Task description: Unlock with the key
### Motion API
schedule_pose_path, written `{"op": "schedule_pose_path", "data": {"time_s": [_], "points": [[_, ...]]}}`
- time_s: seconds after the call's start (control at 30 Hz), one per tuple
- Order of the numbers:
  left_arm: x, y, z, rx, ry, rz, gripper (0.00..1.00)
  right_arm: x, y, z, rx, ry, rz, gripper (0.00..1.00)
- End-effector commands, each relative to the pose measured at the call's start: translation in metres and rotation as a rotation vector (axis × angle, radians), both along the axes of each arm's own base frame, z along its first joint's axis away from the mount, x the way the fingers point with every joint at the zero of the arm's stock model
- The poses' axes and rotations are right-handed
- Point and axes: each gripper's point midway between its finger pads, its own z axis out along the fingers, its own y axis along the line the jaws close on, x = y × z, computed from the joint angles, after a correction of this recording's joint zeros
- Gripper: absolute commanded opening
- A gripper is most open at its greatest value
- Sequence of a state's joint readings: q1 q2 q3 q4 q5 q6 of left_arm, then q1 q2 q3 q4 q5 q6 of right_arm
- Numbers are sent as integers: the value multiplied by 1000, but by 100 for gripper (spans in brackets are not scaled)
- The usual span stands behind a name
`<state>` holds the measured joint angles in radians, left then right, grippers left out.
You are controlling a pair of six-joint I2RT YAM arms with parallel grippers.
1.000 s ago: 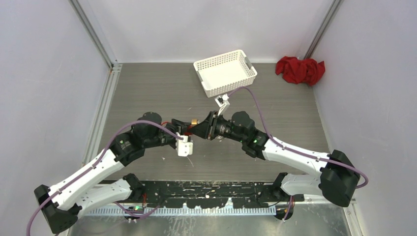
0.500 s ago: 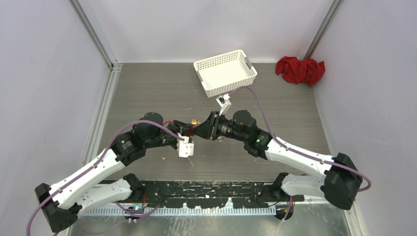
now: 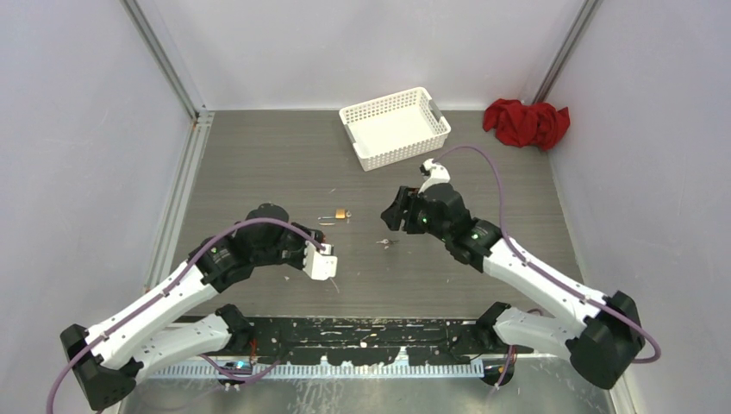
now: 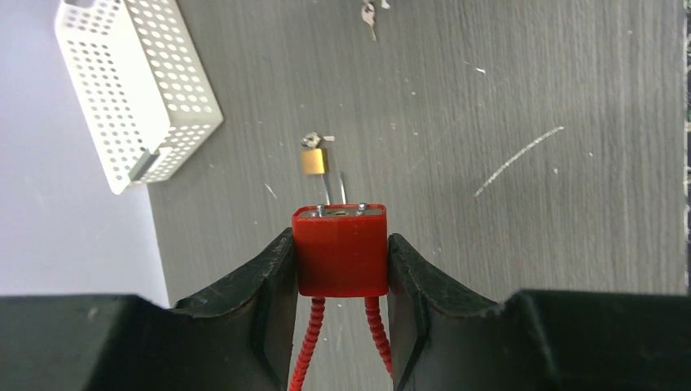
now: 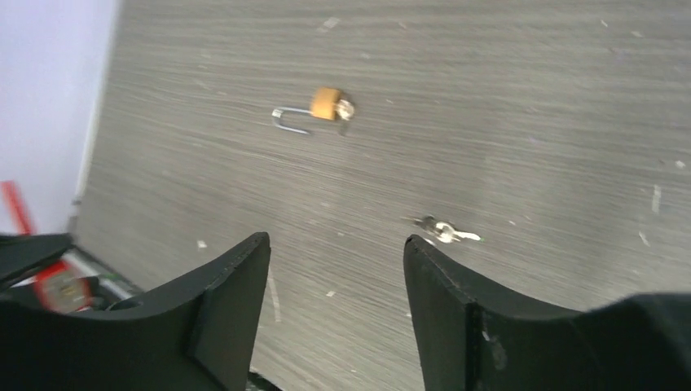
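My left gripper (image 4: 340, 244) is shut on a red padlock (image 4: 340, 251). Its keyhole end points away from the wrist, and its red cable shackle hangs back between the fingers. From above, the left gripper (image 3: 309, 235) sits left of centre. A small silver key (image 5: 444, 231) lies loose on the table (image 3: 385, 243), also showing at the top of the left wrist view (image 4: 369, 11). My right gripper (image 5: 334, 244) is open and empty above the table, a little short of that key. In the top view the right gripper (image 3: 395, 210) is apart from the left one.
A small brass padlock (image 3: 342, 213) with a thin metal shackle lies on the table between the arms (image 4: 313, 160) (image 5: 327, 103). A white perforated basket (image 3: 395, 127) stands at the back (image 4: 134, 81). A red cloth (image 3: 526, 122) lies in the back right corner.
My right gripper has opened and pulled back to the right, away from the red padlock it was up against. The left gripper has drawn back slightly, still gripping the padlock.
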<state>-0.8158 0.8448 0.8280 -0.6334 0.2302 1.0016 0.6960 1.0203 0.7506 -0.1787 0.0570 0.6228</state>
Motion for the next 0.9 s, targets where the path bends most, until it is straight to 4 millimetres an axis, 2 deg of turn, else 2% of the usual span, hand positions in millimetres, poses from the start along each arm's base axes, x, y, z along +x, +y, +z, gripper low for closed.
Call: {"op": "schedule_pose_path", "data": {"time_s": [0.0, 0.13, 0.37, 0.57, 0.67, 0.87], "points": [[-1, 9, 6, 6, 17, 43, 0, 16, -19, -29, -208, 42, -64, 63], [-2, 14, 3, 38, 47, 67, 0, 25, -20, -57, -317, 76, -48, 53], [-13, 24, -7, 59, 136, 104, 0, 34, -17, -100, -465, 149, 2, 46], [-17, 35, -22, 94, 158, 126, 0, 36, -3, -111, -501, 147, 51, 45], [-14, 33, -29, 85, 144, 133, 0, 33, 8, -114, -524, 139, 94, 42], [-11, 27, -24, 66, 149, 135, 0, 32, 20, -121, -574, 135, 153, 39]]}}
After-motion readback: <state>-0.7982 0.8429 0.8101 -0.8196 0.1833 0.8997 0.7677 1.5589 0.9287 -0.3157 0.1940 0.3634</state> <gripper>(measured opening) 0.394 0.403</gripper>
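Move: The loose keys lie on the table about 18 cm below my open right hand and some 3 cm ahead, neither left nor right of it. The brass padlock, with a key in it, lies about 10 cm ahead and 10 cm to the left of that hand. The red lock in my left fingers hangs roughly 12 cm to the left and 4 cm back. From my left hand the loose keys are about 8 cm ahead, 11 cm to the right and 18 cm below. I drop my right hand about 13 cm towards the loose keys, slowing near the bottom, with only a couple of centimetres of forward reach and a short swing back to the left at the end. Its fingers tip some 35 degrees steeper and draw in to a little over half their gap, touching nothing yet. My left hand keeps its grip on the red lock and eases about 4 cm down and 4 cm left, clear of the keys. ##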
